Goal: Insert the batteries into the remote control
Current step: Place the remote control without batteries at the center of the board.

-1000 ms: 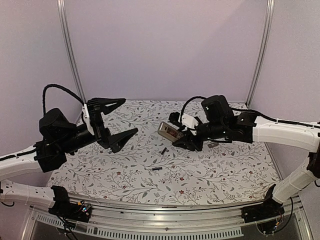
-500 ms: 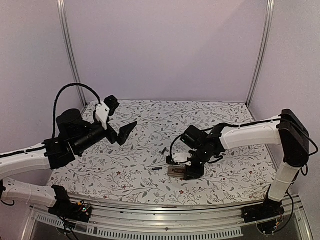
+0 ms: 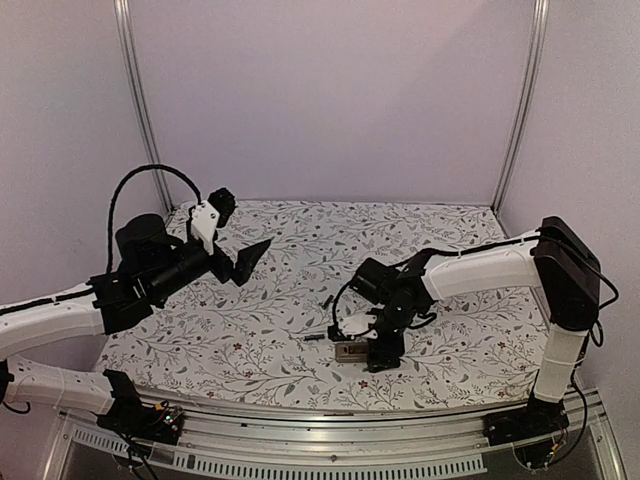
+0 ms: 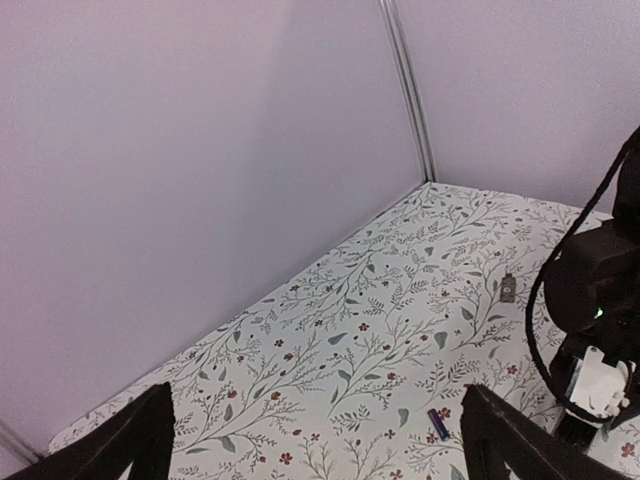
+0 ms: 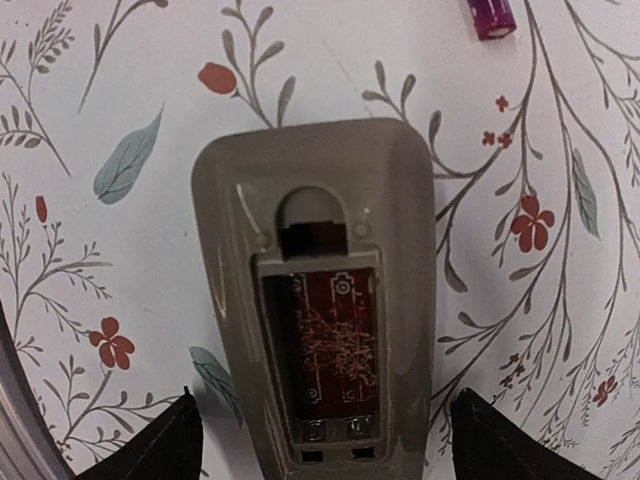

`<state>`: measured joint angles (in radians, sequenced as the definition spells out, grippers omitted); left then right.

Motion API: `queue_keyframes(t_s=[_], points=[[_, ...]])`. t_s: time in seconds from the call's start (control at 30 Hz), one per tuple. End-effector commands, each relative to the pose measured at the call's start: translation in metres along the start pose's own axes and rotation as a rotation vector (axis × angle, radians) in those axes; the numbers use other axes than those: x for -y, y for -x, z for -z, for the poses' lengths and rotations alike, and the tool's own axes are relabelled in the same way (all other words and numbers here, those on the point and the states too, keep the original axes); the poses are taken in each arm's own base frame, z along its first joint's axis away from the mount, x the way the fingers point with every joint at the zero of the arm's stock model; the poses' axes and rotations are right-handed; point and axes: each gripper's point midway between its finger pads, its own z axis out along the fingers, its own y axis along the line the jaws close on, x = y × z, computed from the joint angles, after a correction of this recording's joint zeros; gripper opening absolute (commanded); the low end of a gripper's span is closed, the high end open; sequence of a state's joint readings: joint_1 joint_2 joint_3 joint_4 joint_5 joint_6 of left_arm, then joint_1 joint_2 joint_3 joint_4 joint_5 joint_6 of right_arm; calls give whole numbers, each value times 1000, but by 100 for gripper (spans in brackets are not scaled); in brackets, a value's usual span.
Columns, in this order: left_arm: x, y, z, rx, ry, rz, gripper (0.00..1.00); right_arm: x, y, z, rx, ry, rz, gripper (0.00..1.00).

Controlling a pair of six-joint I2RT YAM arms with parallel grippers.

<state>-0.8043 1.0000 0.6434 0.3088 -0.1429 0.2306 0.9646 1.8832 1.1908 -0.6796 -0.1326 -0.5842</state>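
Observation:
The remote control (image 5: 310,290) lies on the flowered table, grey-tan back up, its battery bay uncovered and empty. My right gripper (image 5: 322,425) hovers right over it, open, with a finger on each side of the remote and a gap to both. In the top view the remote control (image 3: 347,351) sits under that gripper (image 3: 364,346). One of the batteries (image 3: 314,338) lies just left of the remote, and its purple end (image 5: 490,15) shows in the right wrist view. A second battery (image 3: 326,299) (image 4: 437,424) lies farther back. My left gripper (image 3: 240,230) (image 4: 315,440) hangs open and empty above the table's left side.
A small grey flat piece (image 4: 508,288) lies on the table towards the back right. The right arm (image 3: 480,270) reaches across the right half of the table. Purple walls and metal posts (image 3: 140,110) close in the back and sides.
My right gripper brought the remote down from mid-air onto the table near the front, then opened and let it go. The left arm swung slightly back and has since held still.

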Motion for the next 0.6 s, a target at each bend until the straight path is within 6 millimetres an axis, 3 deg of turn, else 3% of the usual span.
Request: queue_keyframes(t_s=[0.0,0.03,0.2,0.33,0.43,0.53,0.57], points=[[-2,-4,-1,-13,-15,18,100,2,-1,0,-39,-8,20,93],[-2,-4,-1,-14,-18,20,99,3,4,4,-20,-17,26,98],[-3,-3,0,-14,-24,25,100,12,50,49,163,-61,67,99],[-10,4,2,4,-4,45,100,16,110,122,481,-104,91,99],[-24,7,3,9,32,79,100,36,143,172,766,-136,-3,99],[-42,6,3,1,97,110,100,48,160,184,858,-108,-100,99],[-47,5,4,-3,120,120,100,58,161,173,827,-123,-138,99]])
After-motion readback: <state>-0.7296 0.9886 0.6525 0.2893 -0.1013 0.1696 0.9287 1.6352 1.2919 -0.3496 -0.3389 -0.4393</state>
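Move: My right hand stands low over the bare board with its fingers straddling the remote control. The remote's middle is about 2 cm to its left and 1 cm below. From this hand the near battery lies some 13 cm left and 4 cm ahead, the far battery about 10 cm left and 14 cm ahead, and the battery cover roughly 13 cm right and 17 cm ahead. From my raised left hand the remote is about 19 cm right, 7 cm back and 28 cm below. I finish spreading my right fingers to fully open on either side of the remote, letting go of it. Then I pull that hand up off it with gathering speed, about 18 cm, carrying it some 9 cm left as the wrist swings the fingers from straight down out towards the left by about 40 degrees. My open left hand starts to ease away leftward and forward at the end, about 2 cm. ##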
